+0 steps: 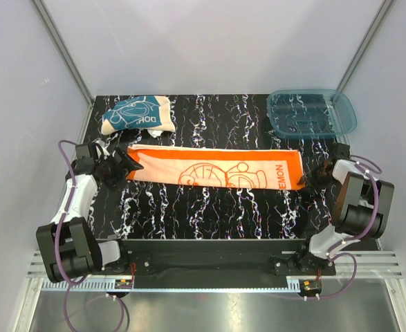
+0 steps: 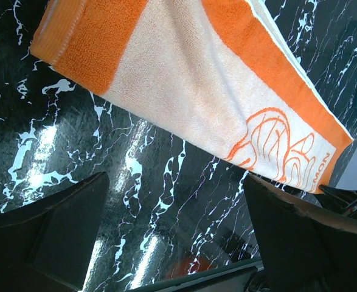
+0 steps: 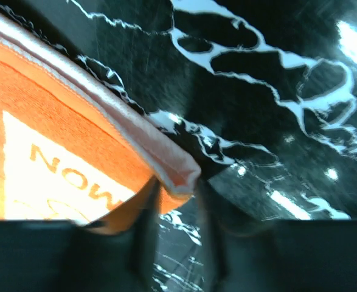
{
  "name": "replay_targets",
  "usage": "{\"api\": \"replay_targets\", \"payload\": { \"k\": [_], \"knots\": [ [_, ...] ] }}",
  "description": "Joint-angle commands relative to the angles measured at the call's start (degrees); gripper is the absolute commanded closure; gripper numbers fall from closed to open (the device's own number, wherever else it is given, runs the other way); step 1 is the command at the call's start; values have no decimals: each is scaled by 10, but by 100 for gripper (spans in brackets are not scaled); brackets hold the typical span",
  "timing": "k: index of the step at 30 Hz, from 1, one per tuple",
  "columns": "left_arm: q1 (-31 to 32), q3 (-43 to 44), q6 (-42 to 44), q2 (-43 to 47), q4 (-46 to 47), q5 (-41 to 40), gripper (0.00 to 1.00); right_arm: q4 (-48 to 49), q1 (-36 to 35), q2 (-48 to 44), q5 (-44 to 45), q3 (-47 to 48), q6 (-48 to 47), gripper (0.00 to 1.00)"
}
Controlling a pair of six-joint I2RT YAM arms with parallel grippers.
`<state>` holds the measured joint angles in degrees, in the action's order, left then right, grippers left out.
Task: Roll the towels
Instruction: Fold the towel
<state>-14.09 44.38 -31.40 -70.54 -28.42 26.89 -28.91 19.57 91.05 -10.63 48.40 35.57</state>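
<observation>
The orange towel (image 1: 216, 168) lies flat across the middle of the table as a long strip, folded lengthwise, with its line print facing up. The dark teal towel (image 1: 135, 115) lies crumpled at the back left. My left gripper (image 1: 128, 166) is open and empty at the strip's left end. In the left wrist view my left gripper (image 2: 175, 177) has its jaws wide apart over bare table, just short of the towel (image 2: 184, 79). My right gripper (image 1: 312, 177) is at the strip's right end. In the right wrist view it (image 3: 178, 185) is narrowed on the towel's near corner (image 3: 175, 170), which curls up a little.
A translucent blue plastic tray (image 1: 312, 113) stands at the back right corner. The table is black marble-patterned (image 1: 209, 207). Grey walls and slanted frame posts close in the left, right and back sides.
</observation>
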Motion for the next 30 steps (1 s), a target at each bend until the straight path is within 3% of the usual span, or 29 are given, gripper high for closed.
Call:
{"api": "replay_targets", "payload": {
  "k": [1, 7, 12, 20, 26, 30],
  "knots": [
    [-3, -4, 1, 8, 23, 17, 1, 28, 2, 30, 3, 13, -8, 68],
    [-4, -3, 2, 12, 24, 13, 1, -17, 2, 15, 59, 48, -27, 100],
    [-4, -8, -2, 18, 34, 19, 2, -87, -29, -66, 86, 97, -24, 100],
    [-4, -15, -8, 18, 47, 37, 3, -148, -253, -95, 115, 247, 52, 100],
    [-4, -16, -9, 14, 50, 45, 3, -84, -427, -5, 93, 362, 75, 100],
    [-3, -16, -8, 16, 48, 40, 3, -48, -493, 98, 73, 462, 99, 100]
  ]
}}
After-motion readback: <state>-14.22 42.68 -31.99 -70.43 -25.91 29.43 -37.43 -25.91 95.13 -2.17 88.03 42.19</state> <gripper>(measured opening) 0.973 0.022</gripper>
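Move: The rolling towel's near right corner is right at the right hand's part-closed fingers, perhaps 1 cm below; its far right corner lies about 12 cm ahead and 1 cm left. The basket's middle is some 26 cm ahead, 3 cm right and 2 cm above. From the left hand, that near right corner is roughly 60 cm right, 3 cm back and 10 cm below. Right fingers pinch the towel's near right corner, then sweep it about 27 cm left, 20 up, slightly forward. ##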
